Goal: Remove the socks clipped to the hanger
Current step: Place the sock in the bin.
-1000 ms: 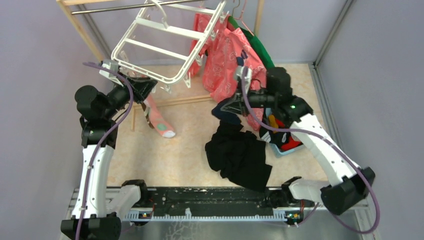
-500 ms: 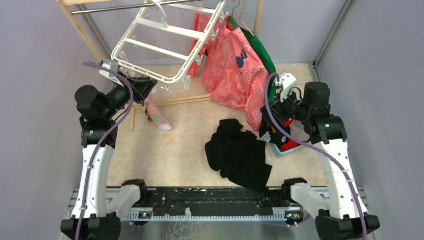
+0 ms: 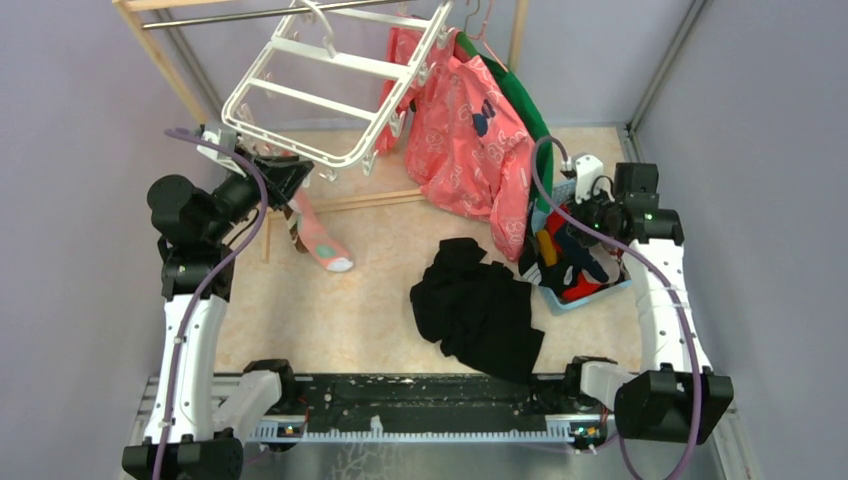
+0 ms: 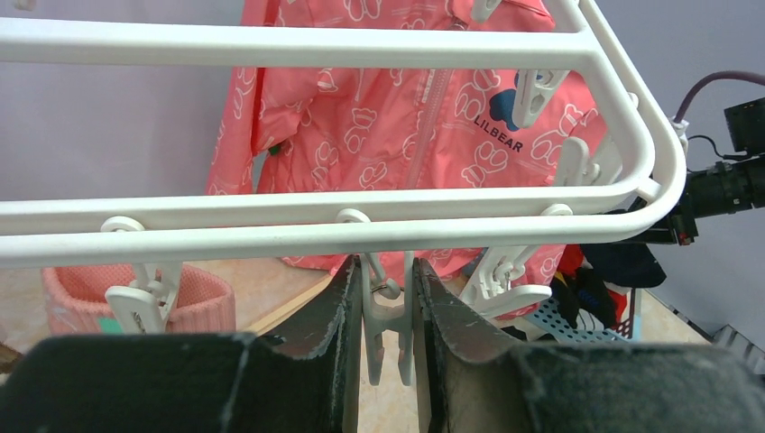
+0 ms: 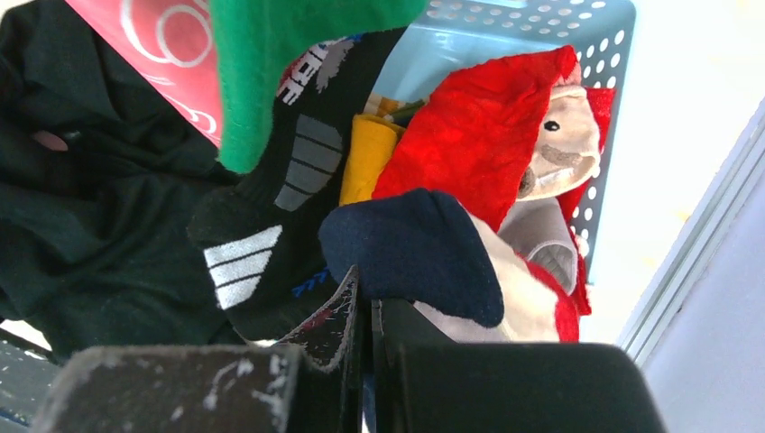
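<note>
The white hanger point(image 3: 290, 136) hangs tilted from the rail, and its bars point(image 4: 298, 41) cross the left wrist view. My left gripper point(image 3: 295, 175) point(image 4: 388, 271) is shut on one dangling white clip point(image 4: 388, 311) at the hanger's lower edge. A pale pink sock point(image 3: 322, 240) point(image 4: 203, 302) hangs just below it. My right gripper point(image 3: 565, 232) point(image 5: 368, 302) hovers over the blue basket point(image 3: 600, 293) point(image 5: 541, 27), shut on a navy sock point(image 5: 415, 253). Red point(image 5: 478, 144), yellow point(image 5: 365, 158) and black striped point(image 5: 262, 225) socks lie in the basket.
A pink printed jacket point(image 3: 465, 130) and a green garment point(image 3: 520, 100) hang right of the hanger. A black cloth heap point(image 3: 480, 310) lies on the floor at centre. The wooden rack post point(image 3: 165, 70) stands at the back left, with purple walls on both sides.
My right arm has swung right, from in front of the pink jacket to over the blue basket, carrying the dark sock. The left gripper has stayed on the clip; the pink sock sways slightly.
</note>
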`<control>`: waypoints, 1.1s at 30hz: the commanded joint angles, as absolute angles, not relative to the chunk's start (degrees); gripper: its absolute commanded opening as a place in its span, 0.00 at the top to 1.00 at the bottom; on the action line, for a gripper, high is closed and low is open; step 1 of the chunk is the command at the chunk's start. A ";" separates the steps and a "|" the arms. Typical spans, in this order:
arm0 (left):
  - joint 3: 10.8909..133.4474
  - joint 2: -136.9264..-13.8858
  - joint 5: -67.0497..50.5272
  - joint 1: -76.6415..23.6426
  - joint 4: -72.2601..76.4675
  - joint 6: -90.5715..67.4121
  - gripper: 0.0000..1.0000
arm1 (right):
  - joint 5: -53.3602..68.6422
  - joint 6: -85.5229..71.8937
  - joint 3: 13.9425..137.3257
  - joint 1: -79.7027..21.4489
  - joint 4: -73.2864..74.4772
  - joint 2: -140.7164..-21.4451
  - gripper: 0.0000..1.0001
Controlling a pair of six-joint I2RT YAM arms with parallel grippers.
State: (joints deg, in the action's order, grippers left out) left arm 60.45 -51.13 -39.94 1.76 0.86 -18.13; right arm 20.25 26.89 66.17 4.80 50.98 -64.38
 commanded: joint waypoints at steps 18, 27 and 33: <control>58.97 -50.07 -46.25 2.03 1.58 -20.98 0.78 | 35.08 29.11 75.62 4.50 51.12 -61.19 0.11; 56.93 -49.35 -53.80 1.94 6.14 -25.04 0.77 | 40.93 19.88 87.66 -14.93 41.47 -65.19 0.12; 56.78 -49.02 -56.72 1.76 7.88 -25.04 0.76 | 38.09 15.41 97.88 -25.32 37.31 -76.13 0.13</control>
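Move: The right hand, shut on the dark navy sock, is over the bin, whose middle lies about 15 cm below, 3 cm back and 2 cm to the right. The pink jacket's lower hem hangs some 10 cm to this hand's left, 5 cm ahead and 8 cm lower; the black cloth lies about 18 cm left, 16 cm back and 20 cm below. For the left hand, the bin is roughly 47 cm right, 3 cm back and 35 cm down. The right hand lowers the navy sock about 5 cm almost straight down into the bin and opens wide near the bottom, then, still open, rises some 23 cm and sweeps about 20 cm left, out over the jacket side and towards the hanger, its fingers swinging up towards level and turning roughly 35 degrees counter-clockwise. Meanwhile the left hand keeps its pinch on the white clip at the hanger's near edge and, late on, draws the hanger about 3 cm back and to the right, turning some 10 degrees clockwise. ##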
